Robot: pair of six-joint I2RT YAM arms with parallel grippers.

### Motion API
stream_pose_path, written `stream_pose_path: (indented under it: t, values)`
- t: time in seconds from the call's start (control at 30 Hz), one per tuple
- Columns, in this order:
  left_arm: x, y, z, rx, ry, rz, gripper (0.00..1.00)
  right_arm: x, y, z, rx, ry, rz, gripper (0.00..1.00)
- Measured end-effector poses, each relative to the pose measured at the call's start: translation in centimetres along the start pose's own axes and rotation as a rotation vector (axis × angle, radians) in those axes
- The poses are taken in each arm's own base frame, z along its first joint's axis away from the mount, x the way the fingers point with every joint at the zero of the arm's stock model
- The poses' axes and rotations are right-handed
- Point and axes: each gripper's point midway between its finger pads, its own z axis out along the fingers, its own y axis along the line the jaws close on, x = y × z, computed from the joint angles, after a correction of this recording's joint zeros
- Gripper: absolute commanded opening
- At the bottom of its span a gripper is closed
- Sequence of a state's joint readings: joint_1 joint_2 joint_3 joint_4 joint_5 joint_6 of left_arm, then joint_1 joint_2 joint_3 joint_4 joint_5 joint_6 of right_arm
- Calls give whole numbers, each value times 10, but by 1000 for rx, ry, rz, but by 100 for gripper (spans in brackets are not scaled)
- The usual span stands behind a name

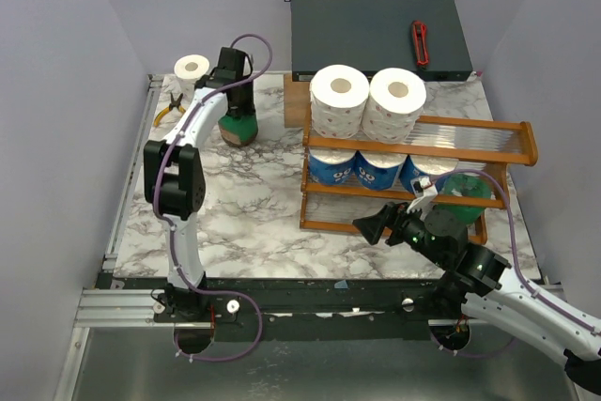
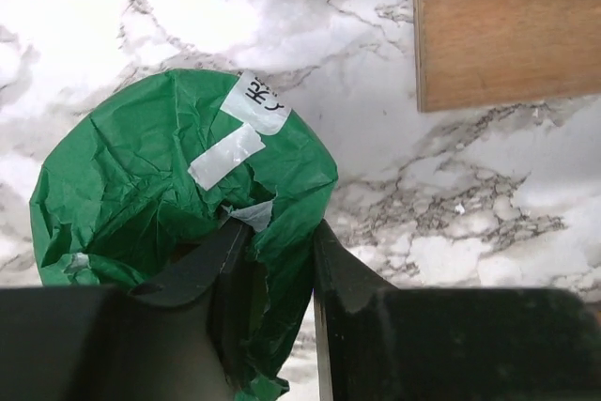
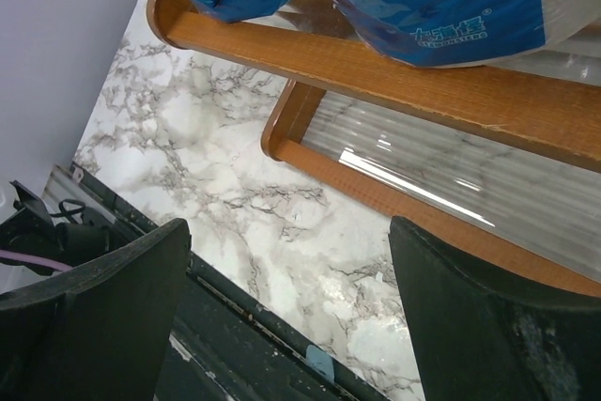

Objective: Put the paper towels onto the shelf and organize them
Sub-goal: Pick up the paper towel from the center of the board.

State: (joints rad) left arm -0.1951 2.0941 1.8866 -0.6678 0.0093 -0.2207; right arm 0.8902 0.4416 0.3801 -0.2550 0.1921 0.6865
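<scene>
A green-wrapped paper towel roll stands on end at the table's far left. My left gripper is down on it from above. In the left wrist view one finger sits in the core of this roll and the other finger is outside, pinching the wall. The shelf holds two white rolls on top, blue-wrapped rolls on the middle tier and a green roll at the right. A bare white roll stands at the back left. My right gripper is open and empty before the shelf's front.
Yellow-handled pliers lie by the white roll. A dark grey metal box with a red tool on it sits behind the shelf. A wooden board lies near the shelf's left end. The table's front rail is nearer the front edge than my right gripper.
</scene>
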Motion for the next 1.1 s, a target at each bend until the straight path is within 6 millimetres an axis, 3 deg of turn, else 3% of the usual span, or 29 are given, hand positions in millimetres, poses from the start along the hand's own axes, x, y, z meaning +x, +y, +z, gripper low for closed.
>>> stream_pose_path:
  t: [0.1,0.2,0.33,0.5,0.63,0.8,0.87,0.97,1.1]
  values:
    - [5,1,-25,-3,-14,-7,21,-1,1,-1,-6,-6,1,90]
    - [8,1,-62,-2,-67,-15,21,-4,4,-1,-17,-17,-3,90]
    - [26,-7,-112,9,-128,-12,22,-7,8,0,-39,-25,-8,90]
    - [70,-31,-162,51,-171,38,22,-12,18,-3,-72,-24,-25,90]
    - [117,-51,-205,120,-197,85,22,-28,30,-12,-111,-58,-30,90]
    - [157,-65,-261,211,-265,107,22,-44,40,-24,-148,-106,-22,90]
    - [175,-82,-283,294,-280,136,23,-46,41,-27,-152,-111,-20,90]
    - [208,-108,-309,421,-247,176,22,-48,41,-32,-156,-116,-15,91]
    - [246,-125,-318,447,-168,235,23,-53,44,-39,-161,-120,0,91]
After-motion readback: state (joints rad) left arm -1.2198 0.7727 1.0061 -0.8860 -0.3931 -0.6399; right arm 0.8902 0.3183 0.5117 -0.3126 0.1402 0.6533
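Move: The left hand already grips the green-wrapped roll. From it, the left end of the shelf's empty bottom tier lies some 24 cm back, 19 cm to the right and 11 cm lower. The nearest blue roll on the tier above is about 20 cm back, 18 cm right and 4 cm up. The white roll stands 11 cm ahead and 13 cm left, 6 cm lower. From the right hand, that tier end is roughly 9 cm ahead, 9 cm left and 13 cm down. Still pinching the gathered green wrapping, the left hand hauls the roll quickly back about 40 cm towards the robot. It climbs some 10 cm, mostly early on, then veers right to in front of the shelf's left end, turning about 25 degrees clockwise and tipping its fingers up a little. The open, empty right hand rises about 8 cm. ##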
